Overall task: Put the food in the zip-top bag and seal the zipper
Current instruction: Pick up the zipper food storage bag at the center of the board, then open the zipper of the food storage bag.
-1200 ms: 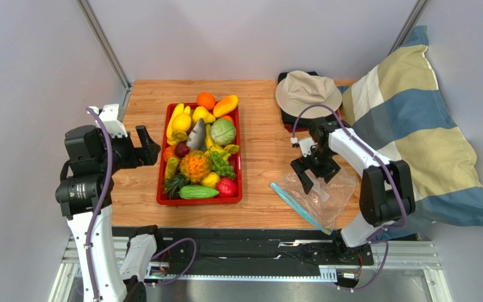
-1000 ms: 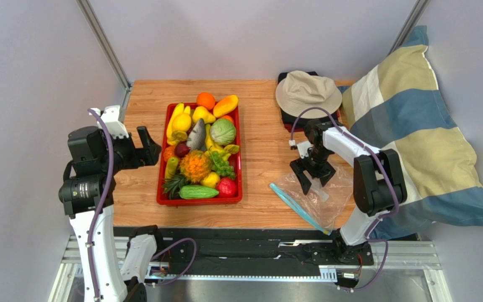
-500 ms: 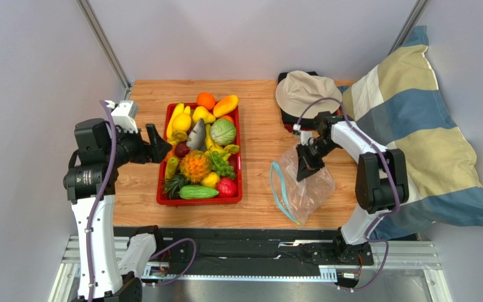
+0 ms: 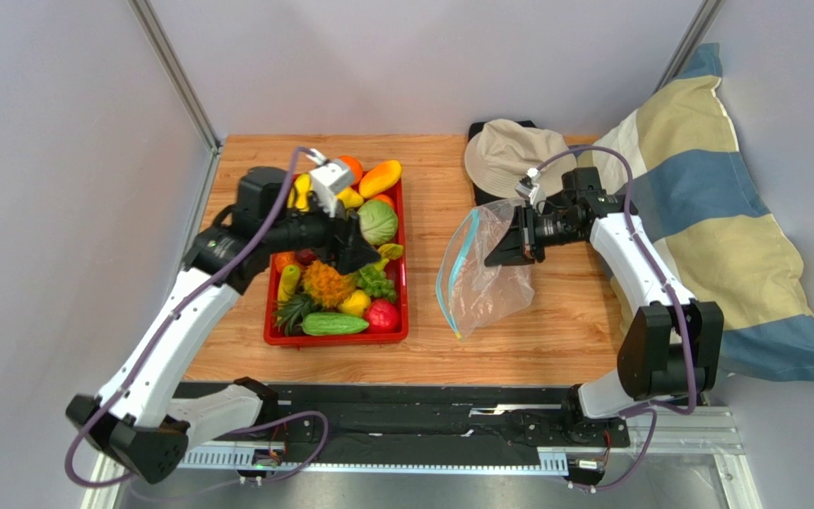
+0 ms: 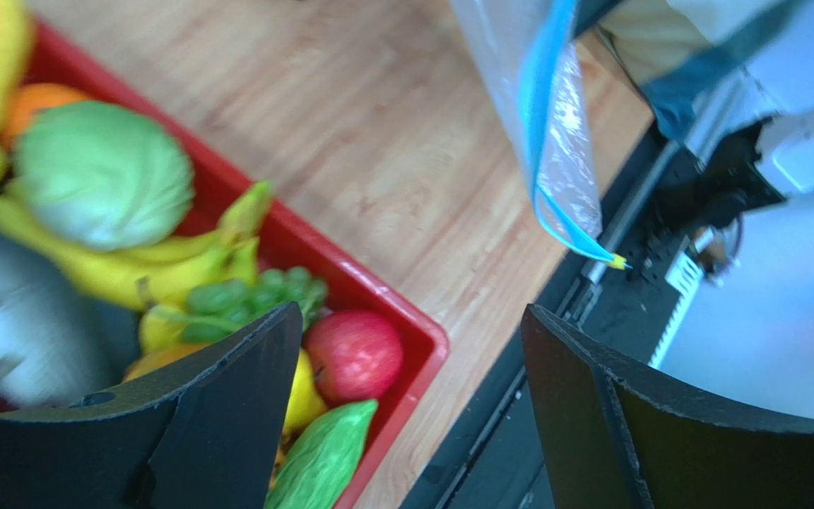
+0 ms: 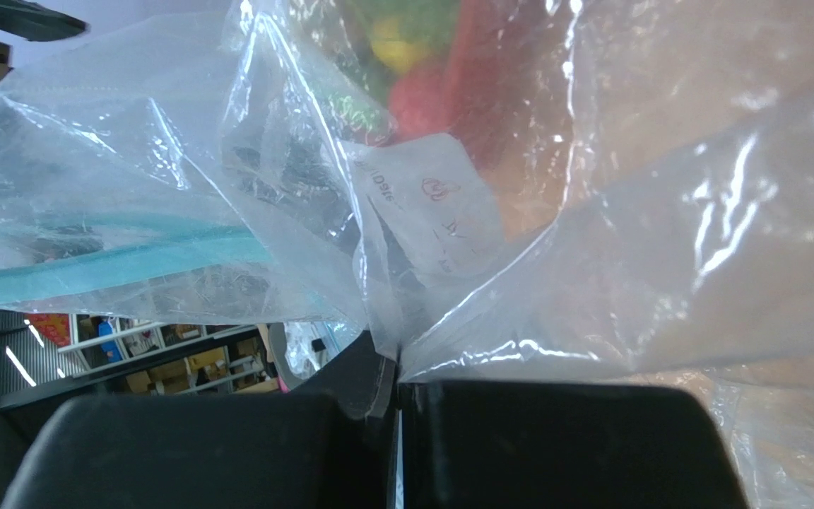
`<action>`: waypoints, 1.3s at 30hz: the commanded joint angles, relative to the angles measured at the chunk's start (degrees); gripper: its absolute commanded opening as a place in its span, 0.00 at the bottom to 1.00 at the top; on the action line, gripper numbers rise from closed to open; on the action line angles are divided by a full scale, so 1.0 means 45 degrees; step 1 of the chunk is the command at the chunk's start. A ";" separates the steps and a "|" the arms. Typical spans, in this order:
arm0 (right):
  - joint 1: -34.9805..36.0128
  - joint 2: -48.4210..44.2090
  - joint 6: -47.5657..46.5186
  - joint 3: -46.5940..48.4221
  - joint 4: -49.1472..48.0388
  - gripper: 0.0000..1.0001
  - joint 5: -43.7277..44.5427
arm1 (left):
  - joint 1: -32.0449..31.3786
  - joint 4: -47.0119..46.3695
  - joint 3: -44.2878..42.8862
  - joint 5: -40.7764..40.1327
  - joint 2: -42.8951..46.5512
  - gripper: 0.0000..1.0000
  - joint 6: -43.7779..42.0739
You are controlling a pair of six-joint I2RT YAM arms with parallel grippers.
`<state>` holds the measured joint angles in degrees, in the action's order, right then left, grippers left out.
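The food lies heaped in a red tray (image 4: 337, 340): a red apple (image 4: 383, 315), a green cucumber (image 4: 334, 325), green grapes (image 4: 372, 281), a pineapple (image 4: 326, 281) and others. My left gripper (image 4: 364, 255) hangs open and empty over the tray's right side. The left wrist view shows its open gripper (image 5: 411, 313) above the apple (image 5: 353, 355), cucumber (image 5: 321, 461) and grapes (image 5: 252, 292). My right gripper (image 4: 507, 249) is shut on the clear zip-top bag (image 4: 486, 286) and holds it up off the table. Its blue-green zipper (image 4: 446, 270) faces left. The right wrist view shows the pinched plastic (image 6: 395, 366), the white label (image 6: 433, 207) and the zipper (image 6: 114, 265).
A beige hat (image 4: 517, 154) lies on a dark object at the back right. A striped pillow (image 4: 698, 212) leans at the right edge. The bag (image 5: 549, 138) hangs to the right of the tray, over bare wood. The table's front edge runs just below the tray.
My right gripper shut on the bag and lifted it up and back, so that it hangs with its mouth to the left. My left arm swung from the table's left edge to over the tray.
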<state>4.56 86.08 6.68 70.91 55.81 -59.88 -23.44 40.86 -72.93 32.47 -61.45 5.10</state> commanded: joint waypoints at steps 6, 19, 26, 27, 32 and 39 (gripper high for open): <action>-0.0056 -0.1629 0.2811 -0.0953 -0.1816 0.00 -0.0796 | -0.3733 -0.2436 -0.1001 -0.0301 -0.2884 0.81 0.0193; 0.0061 -0.1825 0.2913 -0.1423 -0.2072 0.00 -0.1049 | -0.4322 -0.3905 -0.0981 -0.0183 -0.4448 0.65 0.1403; 0.0061 -0.1456 0.2191 -0.1384 -0.1954 0.00 -0.1597 | -0.4283 -0.4118 -0.0904 0.1413 -0.4764 0.00 0.1620; 0.0062 -0.1280 0.1995 -0.1229 -0.1934 0.00 -0.1461 | -0.4302 -0.4487 -0.0440 0.1843 -0.4569 0.00 0.2045; 0.0333 0.0574 0.1894 -0.0019 -0.2714 0.00 -0.1420 | -0.4283 -0.7009 0.0717 0.3485 -0.3824 0.00 0.3473; 0.2071 0.2023 0.2128 0.1331 -0.3144 0.02 -0.1850 | -0.4283 -0.9001 0.0777 0.4484 -0.4488 0.00 0.5661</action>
<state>9.50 95.46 16.40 73.56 44.84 -65.76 -42.61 9.54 -69.49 47.86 -80.93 23.33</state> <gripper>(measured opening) 0.007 0.010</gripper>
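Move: The bag hangs from the right hand's shut fingers. The middle of its blue zipper edge is about 14 cm to the right of the left hand, 1 cm nearer the base and 8 cm lower; it is roughly 9 cm left of the right fingertips, 1 cm back and about level. Far below the left hand, the red fruit is about 22 cm down, 2 cm back and 1 cm right. The middle of the red tray is 9 cm ahead, 9 cm left and 24 cm down. The left hand's open fingers pinch the bag's zipper edge, after sweeping right some 14 cm and sinking about 7 cm to it; then they draw back about 4 cm while rising 4 to 5 cm, the wrist turning clockwise roughly 25 degrees overall. The right keeps its grip on the bag, nearly still at first, then shifts about 4 cm forward and 3 cm left. ##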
